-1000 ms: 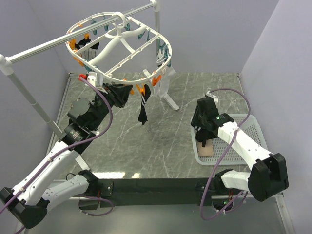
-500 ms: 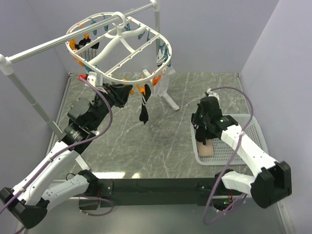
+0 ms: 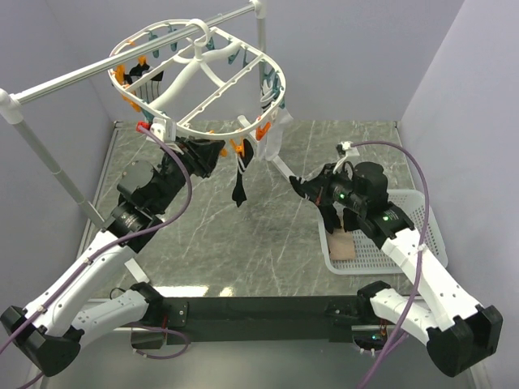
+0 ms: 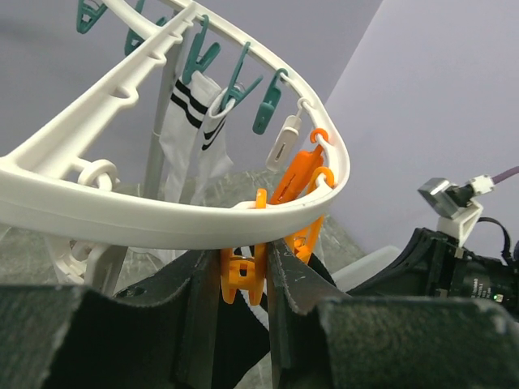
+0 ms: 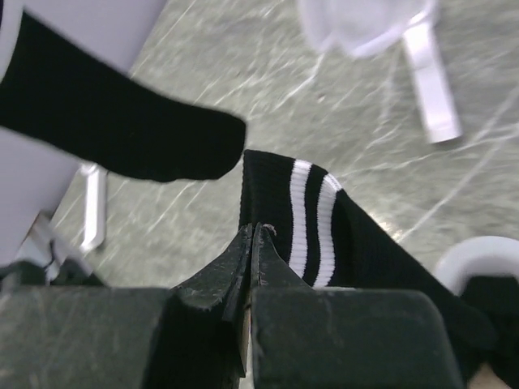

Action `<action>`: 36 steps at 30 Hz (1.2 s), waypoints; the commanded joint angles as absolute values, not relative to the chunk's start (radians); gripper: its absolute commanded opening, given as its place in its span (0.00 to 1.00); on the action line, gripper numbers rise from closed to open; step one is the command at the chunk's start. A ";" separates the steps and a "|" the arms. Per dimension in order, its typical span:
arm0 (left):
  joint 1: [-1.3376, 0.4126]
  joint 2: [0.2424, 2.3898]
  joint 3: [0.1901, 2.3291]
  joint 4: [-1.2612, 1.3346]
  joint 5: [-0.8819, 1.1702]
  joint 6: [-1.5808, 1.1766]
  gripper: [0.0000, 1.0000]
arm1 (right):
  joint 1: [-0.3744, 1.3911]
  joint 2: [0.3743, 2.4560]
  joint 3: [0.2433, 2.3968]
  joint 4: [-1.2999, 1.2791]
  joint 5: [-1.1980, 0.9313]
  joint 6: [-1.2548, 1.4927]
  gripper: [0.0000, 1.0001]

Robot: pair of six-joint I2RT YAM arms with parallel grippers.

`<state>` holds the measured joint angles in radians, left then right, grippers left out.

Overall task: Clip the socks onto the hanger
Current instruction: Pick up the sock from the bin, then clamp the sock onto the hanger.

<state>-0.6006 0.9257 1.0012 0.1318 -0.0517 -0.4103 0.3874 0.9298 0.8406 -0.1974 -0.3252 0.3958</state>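
The white oval hanger (image 3: pixel 185 77) hangs from the rail, its rim (image 4: pixel 162 219) crossing the left wrist view. My left gripper (image 3: pixel 207 154) is up under the near rim, shut on an orange clip (image 4: pixel 243 275). A black sock (image 3: pixel 238 190) and white socks (image 3: pixel 272 134) hang from clips. My right gripper (image 3: pixel 315 188) is lifted over the table left of the basket. It is shut (image 5: pixel 254 231) on the edge of a black sock with two white stripes (image 5: pixel 365 243). A pinkish-beige sock (image 3: pixel 343 245) lies in the basket.
A silver rail (image 3: pixel 65 81) runs across the upper left on white posts, with one white foot (image 3: pixel 284 172) on the marble table under the hanger. The white lattice basket (image 3: pixel 369 258) sits at the right, partly under my right arm. Purple walls close in both sides.
My right gripper shut on the striped black sock in the basket, then rose and swung left toward the hanger with it. The left gripper kept its hold on the clip.
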 commanded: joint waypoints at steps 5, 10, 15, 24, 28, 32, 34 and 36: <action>-0.598 0.953 1.006 0.261 0.009 -0.452 0.23 | 0.436 0.976 0.958 -0.199 -0.410 0.514 0.00; -0.617 0.945 0.963 0.311 0.003 -0.480 0.23 | 0.474 0.960 0.959 -0.175 -0.397 0.655 0.00; -0.731 0.942 0.957 0.339 -0.147 -0.423 0.23 | 0.564 0.942 0.951 -0.132 -0.333 0.739 0.00; -0.945 0.971 0.946 0.374 -0.504 -0.407 0.22 | 0.633 0.835 0.885 -0.107 -0.157 0.879 0.00; -0.991 1.002 0.946 0.406 -0.613 -0.407 0.22 | 0.657 0.785 0.879 -0.106 -0.108 0.879 0.00; -1.052 1.074 0.985 0.410 -0.724 -0.403 0.21 | 0.672 0.761 0.871 -0.080 -0.120 0.902 0.00; -1.069 1.095 0.994 0.413 -0.748 -0.408 0.21 | 0.681 0.762 0.876 -0.074 -0.133 0.919 0.00; -1.088 1.120 1.006 0.420 -0.787 -0.416 0.21 | 0.695 0.776 0.885 -0.075 -0.153 0.930 0.00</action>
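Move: The right hand has a black striped sock by its cuff; the orange clip in the left fingers lies about 22 cm to its left, 2 cm ahead and 16 cm higher. The hanging black sock is about 18 cm left, 4 ahead and 8 above; the bin's middle is some 22 cm right, 3 back and 16 below. From the left hand, the held cuff is about 22 cm right, 2 back and 16 down. Keeping its shut pinch on the cuff, the right hand climbs about 9 cm while drawing back 7 and going left, the leftward part easing back a little after halfway, and rolls some 25 degrees left side up, so the sock closes on the hanger's orange clips. The left hand keeps its hold on the orange clip and pulls it and the rim about 6 cm right towards the sock, first also drawing back, then coming partly forward again with a small roll right side up... and a counter-clockwise turn. ##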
